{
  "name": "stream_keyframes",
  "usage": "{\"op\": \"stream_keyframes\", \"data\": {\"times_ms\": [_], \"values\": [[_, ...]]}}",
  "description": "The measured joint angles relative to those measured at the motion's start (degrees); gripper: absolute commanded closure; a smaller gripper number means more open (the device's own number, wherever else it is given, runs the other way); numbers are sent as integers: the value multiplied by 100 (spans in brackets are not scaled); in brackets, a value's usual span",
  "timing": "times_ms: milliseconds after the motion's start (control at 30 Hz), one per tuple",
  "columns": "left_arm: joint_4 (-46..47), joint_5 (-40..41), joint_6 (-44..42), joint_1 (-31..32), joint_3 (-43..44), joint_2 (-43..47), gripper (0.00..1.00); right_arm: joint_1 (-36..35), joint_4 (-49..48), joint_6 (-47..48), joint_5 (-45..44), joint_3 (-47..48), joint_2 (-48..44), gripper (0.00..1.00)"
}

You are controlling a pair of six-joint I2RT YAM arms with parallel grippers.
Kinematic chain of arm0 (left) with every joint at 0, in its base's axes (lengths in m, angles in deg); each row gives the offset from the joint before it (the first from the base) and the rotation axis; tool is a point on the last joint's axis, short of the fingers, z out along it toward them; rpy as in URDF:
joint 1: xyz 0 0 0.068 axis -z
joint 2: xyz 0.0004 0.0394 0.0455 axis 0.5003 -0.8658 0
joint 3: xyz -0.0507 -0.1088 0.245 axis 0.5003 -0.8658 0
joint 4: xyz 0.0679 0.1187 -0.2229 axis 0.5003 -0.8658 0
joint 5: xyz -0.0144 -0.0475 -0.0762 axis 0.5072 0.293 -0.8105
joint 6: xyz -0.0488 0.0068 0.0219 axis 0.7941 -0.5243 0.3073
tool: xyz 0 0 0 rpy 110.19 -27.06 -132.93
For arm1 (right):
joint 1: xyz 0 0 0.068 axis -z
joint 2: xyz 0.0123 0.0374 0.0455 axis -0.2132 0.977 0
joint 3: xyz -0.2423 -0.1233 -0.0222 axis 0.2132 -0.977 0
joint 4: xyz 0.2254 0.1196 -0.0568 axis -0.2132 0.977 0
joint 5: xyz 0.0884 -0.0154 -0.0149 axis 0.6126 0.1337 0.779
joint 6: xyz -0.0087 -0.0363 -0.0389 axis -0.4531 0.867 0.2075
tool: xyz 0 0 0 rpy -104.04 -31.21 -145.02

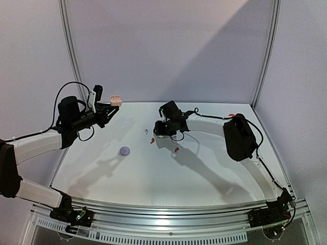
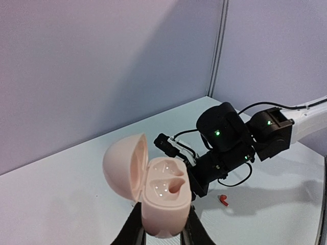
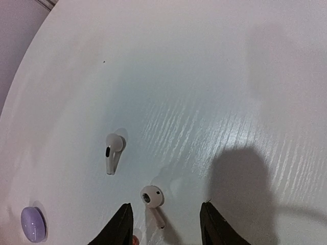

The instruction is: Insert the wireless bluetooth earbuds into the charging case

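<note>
My left gripper [image 2: 163,227] is shut on a pale pink charging case [image 2: 164,196], held up in the air at the table's far left [image 1: 116,100]. Its lid [image 2: 124,166] is swung open and both sockets are bare. Two white earbuds lie on the table in the right wrist view, one further out [image 3: 113,151] and one [image 3: 153,200] between the tips of my right gripper [image 3: 166,227]. That gripper is open and low over the table, touching neither. A red earbud [image 1: 177,149] lies near the right arm, another [image 1: 152,140] beside the gripper.
A closed lilac round case [image 1: 124,150] sits on the table left of centre, also visible in the right wrist view [image 3: 32,223]. A small red item [image 1: 231,115] lies at the back right. Grey walls enclose the white table [image 1: 153,178].
</note>
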Motion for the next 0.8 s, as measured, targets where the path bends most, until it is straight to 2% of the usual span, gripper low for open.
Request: {"op": "stream_keyframes", "data": {"times_ms": [200, 433, 467, 533, 600, 800], "values": [[-9, -35, 0, 0, -4, 0, 100, -107, 339, 669, -527, 1012, 343, 57], [-44, -37, 0, 0, -7, 0, 100, -321, 590, 935, -765, 1060, 538, 57], [-44, -39, 0, 0, -7, 0, 100, -337, 625, 946, -789, 1056, 560, 58], [-44, -39, 0, 0, -7, 0, 100, -376, 671, 988, -866, 1051, 586, 69], [-44, -39, 0, 0, -7, 0, 100, -389, 678, 1038, -953, 1051, 586, 75], [-46, -39, 0, 0, -7, 0, 100, -398, 675, 1250, -1174, 1086, 647, 83]]}}
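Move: The nearer white earbud lies almost under the right hand, about 2 cm to its left and 2 cm below the fingertips. The other white earbud is some 3 cm farther out than that one and 4 cm to its left; a red earbud lies roughly 4 cm back from the hand and 1 cm left. The purple case sits about 10 cm back and 15 cm left of the hand. From the left hand, the nearer white earbud is around 11 cm forward, 9 cm right and 25 cm down. Over the nearer white earbud the right hand first lifts about 2.5 cm while easing forward, then shifts slightly left and sinks back down and rearward by nearly 4 cm, open fingers straddling it. Low at the table they close to about half their gap and pinch its head from both sides, the wrist having turned some 20 degrees along the way. The left hand stays put, still holding the open pink case. ##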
